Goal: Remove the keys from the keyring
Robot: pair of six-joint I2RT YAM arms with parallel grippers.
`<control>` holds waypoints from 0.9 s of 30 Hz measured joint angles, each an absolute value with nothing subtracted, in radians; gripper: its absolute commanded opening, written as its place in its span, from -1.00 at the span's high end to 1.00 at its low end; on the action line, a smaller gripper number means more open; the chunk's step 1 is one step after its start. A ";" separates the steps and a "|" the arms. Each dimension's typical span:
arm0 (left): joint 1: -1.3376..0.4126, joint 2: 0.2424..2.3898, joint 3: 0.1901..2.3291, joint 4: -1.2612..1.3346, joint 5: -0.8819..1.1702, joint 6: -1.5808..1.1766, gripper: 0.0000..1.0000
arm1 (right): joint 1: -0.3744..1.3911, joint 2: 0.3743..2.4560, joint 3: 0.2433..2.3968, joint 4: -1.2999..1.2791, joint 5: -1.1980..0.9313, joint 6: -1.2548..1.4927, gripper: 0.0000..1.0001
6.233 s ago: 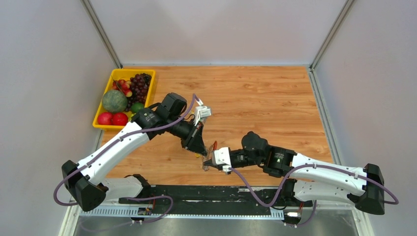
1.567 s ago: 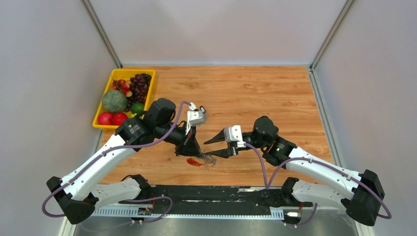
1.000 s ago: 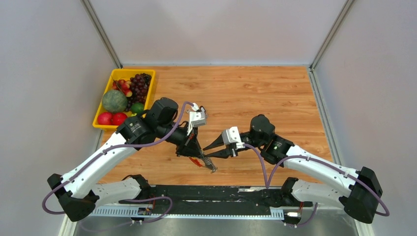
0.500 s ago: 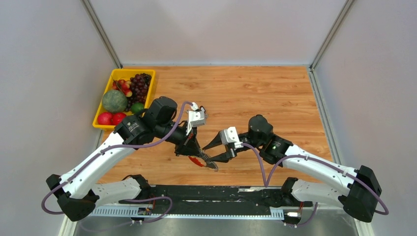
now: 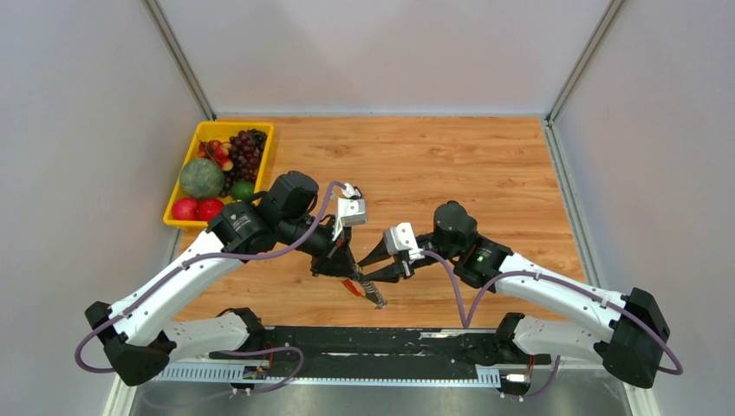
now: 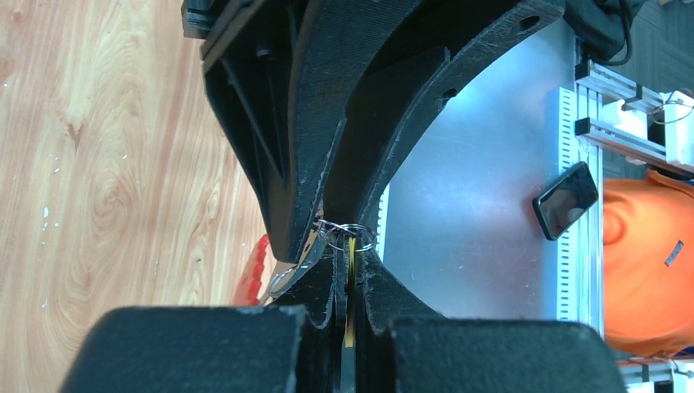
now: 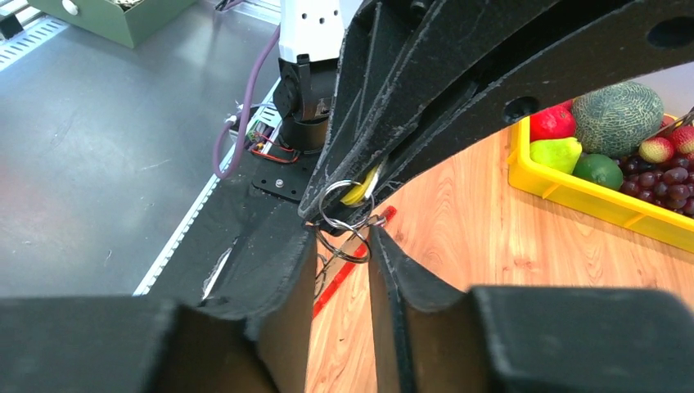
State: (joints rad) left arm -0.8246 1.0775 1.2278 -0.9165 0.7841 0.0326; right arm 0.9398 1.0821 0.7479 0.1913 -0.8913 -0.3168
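Note:
My left gripper [image 5: 341,267] holds a key bunch above the table's near middle. In the left wrist view it [image 6: 350,254] is shut on a yellow tag [image 6: 351,274] and a black piece beside it. The red keyring [image 5: 350,285] hangs under it, with the grey keys [image 5: 375,297] trailing down to the right. The red loop's edge [image 6: 255,270] shows left of my fingers. My right gripper [image 5: 374,269] meets the bunch from the right. In its own view the gripper [image 7: 344,246] has a thin wire ring [image 7: 344,235] spanning the gap and touching both fingertips. The red keyring [image 7: 348,282] shows below.
A yellow tray [image 5: 178,217] of fruit stands at the back left and also appears as a tray [image 7: 573,192] in the right wrist view. The black base rail [image 5: 364,342] runs along the near edge. A phone [image 6: 565,201] lies on the metal surface beyond it.
The bunch has been lifted off the table. Over the last second my right gripper has moved left onto the wire ring, with its jaws widening then narrowing. The left gripper stayed shut.

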 measured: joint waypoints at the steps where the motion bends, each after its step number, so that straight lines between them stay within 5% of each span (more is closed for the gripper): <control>1: -0.825 1.077 1.228 -0.916 0.783 0.033 1.00 | 0.940 1.081 0.748 0.191 -0.891 -0.316 0.54; 9: -0.825 1.073 1.247 -0.945 0.750 0.050 1.00 | 0.940 1.058 0.746 0.176 -0.889 -0.310 1.00; 27: -0.850 1.057 1.290 -1.001 0.577 0.079 1.00 | 0.932 1.068 0.761 0.175 -0.843 -0.219 1.00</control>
State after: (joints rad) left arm -0.8505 1.0573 1.2900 -1.0008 0.5770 0.0792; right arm 0.9321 1.0676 0.7612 0.1745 -0.8429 -0.2188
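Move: The lower ring of the keyring lies right between the right hand's fingertips, about 1 cm to its left and level with it; from the left hand it is some 2 cm to the right and 1 cm lower. The yellow key, already pinched in the left fingers, is about 3 cm left of the right hand, 1 cm up and neither ahead nor back. The red-edged metal piece hangs roughly 4 cm back and 5 cm below the right hand, neither left nor right. The right fingers close from about a third open until shut, pinching the lower ring between their tips, while the right hand rises barely a centimetre. The left hand keeps the yellow key pinched and draws forward about 2 cm and a little less to the left, away from the right hand, quickening towards the end and turning some 10 degrees so that its fingertips swing forward, which draws on the linked rings. ##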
